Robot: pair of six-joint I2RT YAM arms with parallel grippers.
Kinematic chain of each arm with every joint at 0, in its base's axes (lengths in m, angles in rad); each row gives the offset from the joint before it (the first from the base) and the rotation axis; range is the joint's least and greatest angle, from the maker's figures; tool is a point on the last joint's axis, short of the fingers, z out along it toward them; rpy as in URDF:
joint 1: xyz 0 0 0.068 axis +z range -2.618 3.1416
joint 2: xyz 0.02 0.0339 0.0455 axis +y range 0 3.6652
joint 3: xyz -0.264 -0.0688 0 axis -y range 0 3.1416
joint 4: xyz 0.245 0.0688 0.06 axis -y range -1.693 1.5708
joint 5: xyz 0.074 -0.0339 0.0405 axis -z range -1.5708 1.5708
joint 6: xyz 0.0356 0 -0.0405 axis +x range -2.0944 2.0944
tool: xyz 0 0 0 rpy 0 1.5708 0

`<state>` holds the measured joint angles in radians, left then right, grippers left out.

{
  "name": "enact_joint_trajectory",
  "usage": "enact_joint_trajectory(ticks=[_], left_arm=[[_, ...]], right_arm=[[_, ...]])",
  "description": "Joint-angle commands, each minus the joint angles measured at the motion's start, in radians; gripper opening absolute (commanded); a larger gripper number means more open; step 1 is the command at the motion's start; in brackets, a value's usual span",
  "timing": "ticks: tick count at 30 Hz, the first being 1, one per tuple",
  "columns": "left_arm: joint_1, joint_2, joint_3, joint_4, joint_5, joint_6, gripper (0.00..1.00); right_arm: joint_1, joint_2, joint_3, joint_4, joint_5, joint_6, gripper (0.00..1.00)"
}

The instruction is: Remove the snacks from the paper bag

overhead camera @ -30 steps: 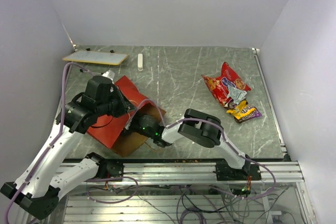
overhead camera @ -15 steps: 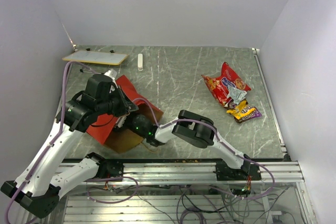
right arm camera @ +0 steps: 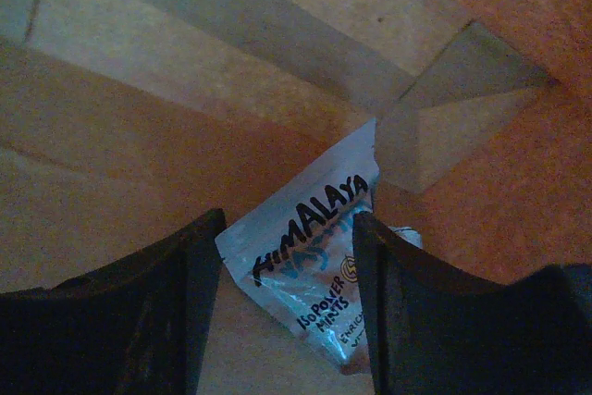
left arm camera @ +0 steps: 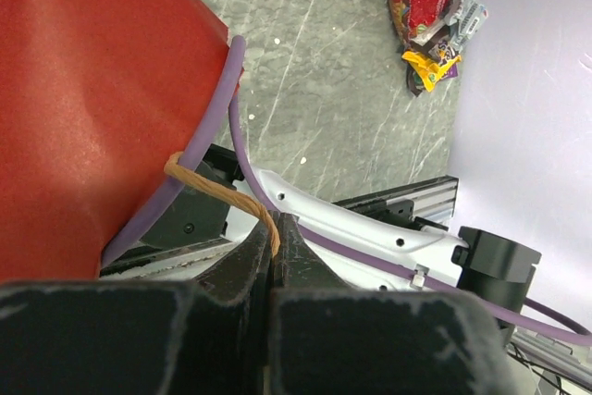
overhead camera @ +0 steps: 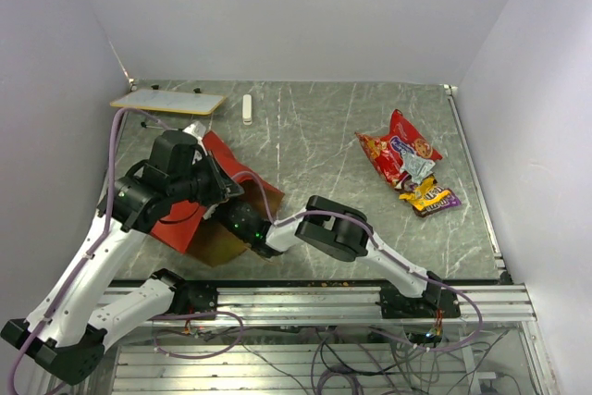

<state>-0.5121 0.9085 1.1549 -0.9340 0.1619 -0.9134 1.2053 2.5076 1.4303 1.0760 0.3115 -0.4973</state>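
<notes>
The red paper bag (overhead camera: 185, 219) lies on its side at the table's left. My left gripper (left arm camera: 275, 228) is shut on its tan string handle (left arm camera: 222, 190) and holds the mouth up. My right arm reaches into the bag, so its gripper is hidden in the top view. In the right wrist view my right gripper (right arm camera: 289, 270) is open inside the brown bag interior (right arm camera: 139, 164). A silver-white mints packet (right arm camera: 310, 261) lies between its fingers. A red chip bag (overhead camera: 396, 153), a silver wrapper (overhead camera: 418, 169) and yellow-orange and purple wrappers (overhead camera: 429, 197) lie at the right.
A flat tan board (overhead camera: 168, 102) and a small white stick (overhead camera: 247, 108) lie at the back left. A purple cable (left arm camera: 217, 131) runs along the bag's edge. The metal rail (overhead camera: 305, 301) borders the table's front edge, with walls on the other three sides.
My right arm has pushed further left into the bag, and the bag's mouth has shifted left with it. The left gripper keeps hold of the handle.
</notes>
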Motion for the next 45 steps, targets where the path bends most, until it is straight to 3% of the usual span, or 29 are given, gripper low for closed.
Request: enact_joint_trajectory(ticks=[1, 4, 12, 21, 31, 45], left_arm=[[-0.005, -0.03, 0.025, 0.02, 0.033, -0.026, 0.07], [-0.004, -0.022, 0.037, 0.018, 0.028, -0.021, 0.07], [-0.005, -0.038, 0.031, 0.009, -0.015, -0.026, 0.07], [-0.004, -0.04, 0.008, 0.059, -0.045, -0.051, 0.07], [-0.005, -0.018, 0.007, 0.067, -0.062, -0.035, 0.07], [-0.005, -0.006, 0.026, 0.072, -0.095, 0.008, 0.07]], right_arm=[[-0.004, 0.053, 0.055, -0.029, 0.051, 0.019, 0.55], [-0.009, 0.053, 0.065, -0.046, 0.03, 0.028, 0.44], [-0.036, 0.002, 0.024, -0.064, 0.004, 0.056, 0.0], [-0.068, -0.1, -0.079, -0.027, -0.058, 0.06, 0.0], [-0.056, -0.271, -0.354, 0.058, -0.163, 0.109, 0.0], [-0.05, -0.478, -0.619, 0.042, -0.248, 0.244, 0.0]])
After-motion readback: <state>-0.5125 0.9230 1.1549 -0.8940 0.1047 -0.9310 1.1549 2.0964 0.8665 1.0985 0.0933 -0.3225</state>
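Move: Deep inside the bag, the silver mints packet lies just past the right hand's open fingertips: about 3 cm ahead, 1 cm left and 2 cm below. The middle of the bag's mouth is roughly 6 cm back from this hand and 11 cm to its right. The paper handle in the left gripper is some 10 cm back, 11 cm right and 22 cm higher. From the left hand, the packet lies around 13 cm ahead, 10 cm left and 24 cm below. Closing fully on the mints packet as it eases about 2.5 cm forward and slightly down, the right hand pinches the near edge of the foil. It then reverses, backing and swinging right roughly 10 cm towards the bag's mouth, rising a little, with the wrist tipping down and turning counter-clockwise some 10 degrees. The left hand keeps its pinch on the paper handle, drifting barely forward. ##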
